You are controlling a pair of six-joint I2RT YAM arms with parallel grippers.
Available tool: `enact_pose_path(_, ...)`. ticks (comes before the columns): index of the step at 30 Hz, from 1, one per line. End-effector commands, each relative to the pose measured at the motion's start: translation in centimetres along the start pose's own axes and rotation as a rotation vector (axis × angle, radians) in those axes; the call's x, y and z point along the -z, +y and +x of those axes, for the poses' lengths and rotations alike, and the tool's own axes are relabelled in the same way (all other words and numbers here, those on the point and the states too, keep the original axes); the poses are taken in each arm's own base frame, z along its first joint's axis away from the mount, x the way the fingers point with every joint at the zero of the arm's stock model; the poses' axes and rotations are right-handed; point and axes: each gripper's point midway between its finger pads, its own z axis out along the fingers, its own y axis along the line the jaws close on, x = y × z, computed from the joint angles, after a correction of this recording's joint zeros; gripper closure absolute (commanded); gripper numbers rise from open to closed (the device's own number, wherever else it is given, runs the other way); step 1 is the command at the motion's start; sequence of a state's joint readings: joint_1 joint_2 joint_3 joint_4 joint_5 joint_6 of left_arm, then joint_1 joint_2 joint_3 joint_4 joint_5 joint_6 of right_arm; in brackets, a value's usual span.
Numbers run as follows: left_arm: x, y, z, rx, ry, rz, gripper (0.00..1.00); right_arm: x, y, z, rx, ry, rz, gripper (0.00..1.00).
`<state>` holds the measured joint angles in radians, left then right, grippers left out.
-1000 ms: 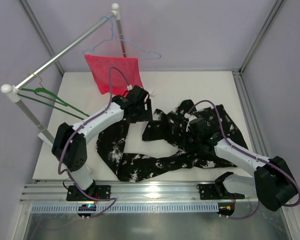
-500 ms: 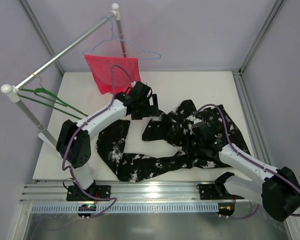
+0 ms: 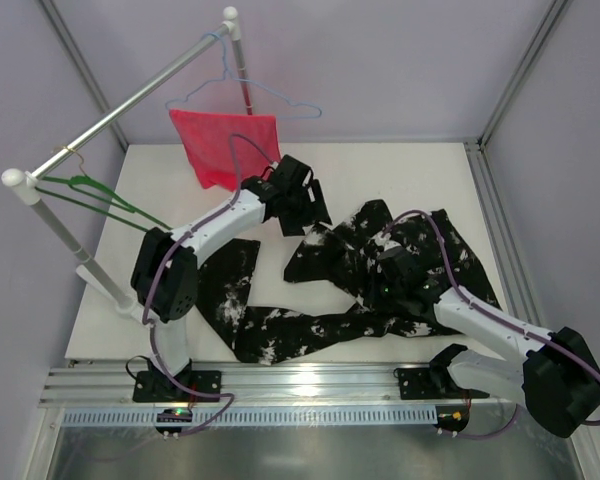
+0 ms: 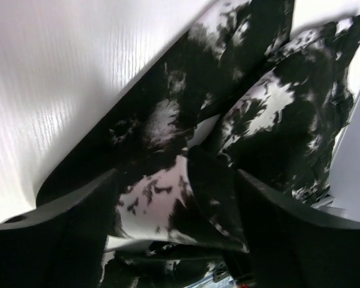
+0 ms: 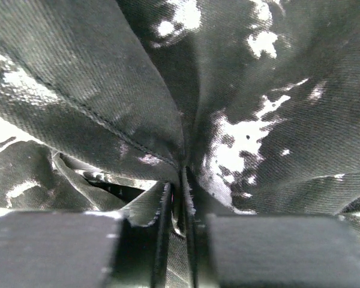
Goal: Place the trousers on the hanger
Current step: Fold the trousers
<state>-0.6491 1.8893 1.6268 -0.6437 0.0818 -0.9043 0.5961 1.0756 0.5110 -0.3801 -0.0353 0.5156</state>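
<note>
The black, white-splotched trousers (image 3: 320, 325) lie crumpled across the middle and right of the table. My left gripper (image 3: 314, 222) hovers at their upper left edge. In the left wrist view this gripper (image 4: 177, 180) is open, its fingers (image 4: 54, 228) wide apart around a raised fold of the trousers (image 4: 270, 114) without pinching it. My right gripper (image 3: 383, 280) sits low on the middle of the cloth. Seen from its wrist, the right gripper (image 5: 181, 180) is shut on a bunched fold of the trousers (image 5: 258, 120). The green hanger (image 3: 105, 200) hangs from the rail at the far left, apart from both grippers.
A metal rail (image 3: 130, 105) on white posts runs diagonally over the table's back left corner. A pale blue wire hanger (image 3: 250, 95) on it carries a red mesh cloth (image 3: 225, 145), just behind my left arm. Frame posts stand at the back corners.
My left arm has stretched to the right, bringing its gripper over the trousers' upper edge. My right gripper has slid toward the near edge, staying shut on the fabric.
</note>
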Motion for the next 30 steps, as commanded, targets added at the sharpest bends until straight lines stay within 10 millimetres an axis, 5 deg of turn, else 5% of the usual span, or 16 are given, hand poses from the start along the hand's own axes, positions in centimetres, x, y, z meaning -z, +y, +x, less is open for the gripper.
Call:
enact_pose_path(1, -0.7, -1.2, 1.1, 0.030, 0.056, 0.086, 0.27, 0.6, 0.1, -0.6, -0.015, -0.010, 0.020, 0.84)
enact_pose_path(4, -0.2, -0.2, 1.4, 0.025, 0.042, 0.067, 0.74, 2.2, 0.5, -4.1, -0.038, -0.091, 0.081, 0.66)
enact_pose_path(8, 1.5, 2.4, 1.8, 0.000, -0.014, -0.001, 1.00, 6.4, 0.3, -11.5, -0.148, -0.230, 0.189, 0.43)
enact_pose_path(13, 2.8, 4.8, 3.0, -0.023, -0.039, -0.062, 1.00, 9.6, -7.4, -20.8, -0.532, -0.367, 0.369, 0.36)
enact_pose_path(14, 3.0, 5.4, 2.9, -0.033, -0.054, -0.083, 1.00, 10.0, -9.5, -20.8, -0.596, -0.347, 0.461, 0.36)
enact_pose_path(15, 3.6, 5.9, 2.7, -0.049, -0.076, -0.100, 1.00, 8.0, -11.3, -20.9, -0.627, -0.275, 0.530, 0.36)
enact_pose_path(17, 4.2, 6.4, 2.9, -0.067, -0.087, -0.116, 1.00, 8.8, -13.9, -23.1, -0.709, -0.261, 0.585, 0.36)
enact_pose_path(18, 4.8, 6.7, 2.9, -0.085, -0.100, -0.115, 1.00, 6.4, -15.5, -22.9, -0.736, -0.184, 0.618, 0.37)
enact_pose_path(19, 5.0, 6.7, 2.9, -0.094, -0.108, -0.113, 1.00, 6.2, -15.5, -24.5, -0.737, -0.197, 0.605, 0.39)
enact_pose_path(25, 4.2, 6.2, 4.0, -0.155, -0.065, -0.044, 1.00, 1.8, -21.5, -25.0, -0.847, -0.127, 0.705, 0.41)
enact_pose_path(30, 3.6, 5.5, 5.0, -0.170, -0.030, 0.031, 1.00, -1.7, -23.6, -24.6, -0.903, -0.105, 0.711, 0.41)
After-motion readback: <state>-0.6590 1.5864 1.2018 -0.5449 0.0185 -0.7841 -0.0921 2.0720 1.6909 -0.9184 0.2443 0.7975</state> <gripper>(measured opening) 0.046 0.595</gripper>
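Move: The left hand, open, has the upturned edge of the trousers' folded leg roughly 3 cm back, 1 cm left and 5 cm below; the other leg's flat end lies about 22 cm left and 4 cm back, and the far fold 6 cm ahead, 15 cm right. For the right hand, shut on mid-trousers cloth, the waistband's far corner is some 23 cm ahead and 23 cm right, about level; the same far fold lies 24 cm ahead, 5 cm right. The right hand opens and comes free of the mid-trousers cloth, then arcs up about 15 cm while swinging forward and right over the trousers, turns some 60 degrees clockwise, and sinks with its fingers part-open to just over the waistband's far corner. Meanwhile the left hand dips about 4 cm as its fingers shut on the folded leg's edge, then, keeping that pinch, draws the edge left and back, rising a little. ##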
